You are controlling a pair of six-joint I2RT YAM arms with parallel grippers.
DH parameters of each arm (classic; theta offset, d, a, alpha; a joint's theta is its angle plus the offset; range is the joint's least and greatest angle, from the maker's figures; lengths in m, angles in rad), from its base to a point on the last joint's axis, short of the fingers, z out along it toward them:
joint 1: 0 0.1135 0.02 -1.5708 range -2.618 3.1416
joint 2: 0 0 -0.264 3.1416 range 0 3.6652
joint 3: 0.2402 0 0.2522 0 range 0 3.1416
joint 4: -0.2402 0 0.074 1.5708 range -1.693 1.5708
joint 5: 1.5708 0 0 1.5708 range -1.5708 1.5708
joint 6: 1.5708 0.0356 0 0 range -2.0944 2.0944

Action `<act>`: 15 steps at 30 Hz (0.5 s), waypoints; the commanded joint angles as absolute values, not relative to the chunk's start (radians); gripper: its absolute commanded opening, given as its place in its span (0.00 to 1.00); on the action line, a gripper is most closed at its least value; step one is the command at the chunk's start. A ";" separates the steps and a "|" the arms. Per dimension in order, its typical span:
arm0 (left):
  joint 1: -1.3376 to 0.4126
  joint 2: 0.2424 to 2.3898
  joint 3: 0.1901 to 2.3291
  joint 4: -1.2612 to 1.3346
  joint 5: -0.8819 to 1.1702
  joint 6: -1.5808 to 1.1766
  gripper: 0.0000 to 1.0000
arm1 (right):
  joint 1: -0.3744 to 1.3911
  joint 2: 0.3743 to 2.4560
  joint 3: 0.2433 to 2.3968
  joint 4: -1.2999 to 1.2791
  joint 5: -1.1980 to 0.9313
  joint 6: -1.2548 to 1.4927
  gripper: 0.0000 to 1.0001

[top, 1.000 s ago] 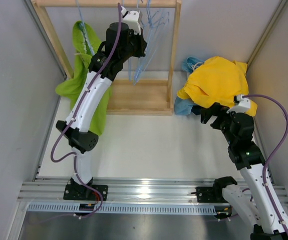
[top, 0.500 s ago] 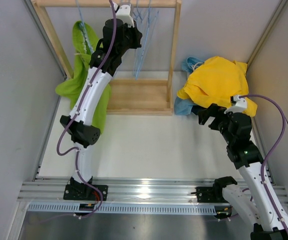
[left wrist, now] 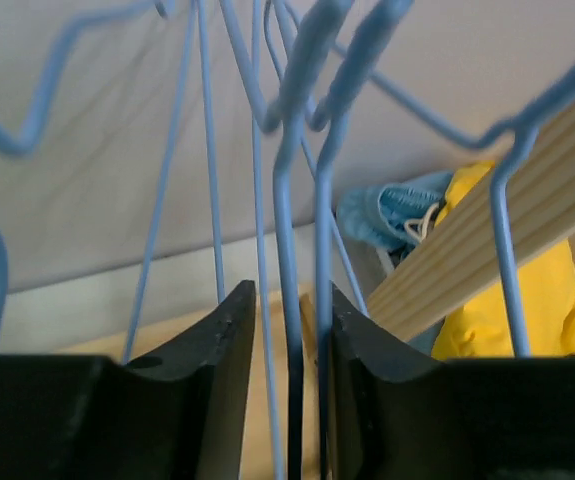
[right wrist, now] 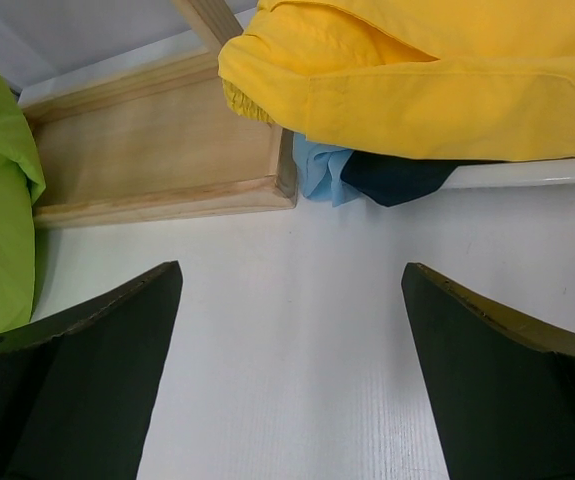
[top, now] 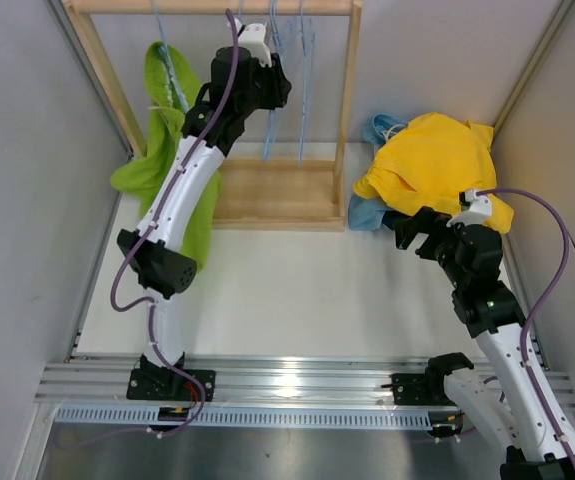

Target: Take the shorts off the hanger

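Note:
Lime green shorts hang on a blue hanger at the left end of the wooden rack. Yellow shorts lie heaped on the table at the right, over light blue shorts and navy shorts. My left gripper is up among several bare blue wire hangers. Its jaws stand a narrow way apart, with three wires running between them and a gap beside the left finger. My right gripper hovers wide open over bare table, in front of the heap.
The rack's top rail and right post stand close around my left gripper. The rack's base tray lies ahead and left of my right gripper. Grey walls close in both sides. A metal rail runs along the near edge.
My left gripper has sunk a little and moved sideways and its jaws have parted from shut on the hanger wires. The bare hangers now hang straighter. The right arm has barely moved.

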State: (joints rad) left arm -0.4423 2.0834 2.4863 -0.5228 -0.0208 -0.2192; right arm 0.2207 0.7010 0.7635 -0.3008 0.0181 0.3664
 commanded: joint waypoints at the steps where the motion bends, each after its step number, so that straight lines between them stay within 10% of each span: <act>1: -0.448 1.892 2.424 -0.538 0.012 -0.225 0.42 | 0.219 0.693 0.764 -0.268 0.017 0.368 0.99; 5: -0.460 1.714 2.407 -0.609 0.043 -0.233 0.68 | 0.221 0.689 0.764 -0.267 0.021 0.367 0.99; 15: -0.456 1.296 2.110 -0.641 -0.104 -0.160 0.92 | 0.224 0.670 0.793 -0.296 0.021 0.382 0.99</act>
State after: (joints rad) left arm -0.4587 1.3479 2.2059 -0.6147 0.0097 -0.2230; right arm 0.2207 0.6880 0.7631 -0.3027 0.0185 0.3672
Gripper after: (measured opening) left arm 0.911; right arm 0.993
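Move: The left hand's opening fingers are around empty blue hangers; the green shorts, the one garment still hung up, are about 22 cm to its left, 3 cm nearer the base, their middle some 14 cm lower. The rack's rod has its middle 5 cm ahead, 11 cm left and 10 cm above; the right post is 2 cm ahead and 12 cm right, 10 cm lower. From the right hand the green shorts are roughly 49 cm left and 18 cm ahead, about 3 cm lower. The left hand, its fingers already parting at the start, opens them nearly wide and lets the empty blue hangers come free, drawing almost straight back out from under the rod for the first 5 cm or so. Then it speeds up and sweeps back and upward, with a smaller drift to the left, ending some 25 cm back, nearly 20 cm higher and 10 cm left, fingertips tipped up about 20 degrees and clear of the rack. ##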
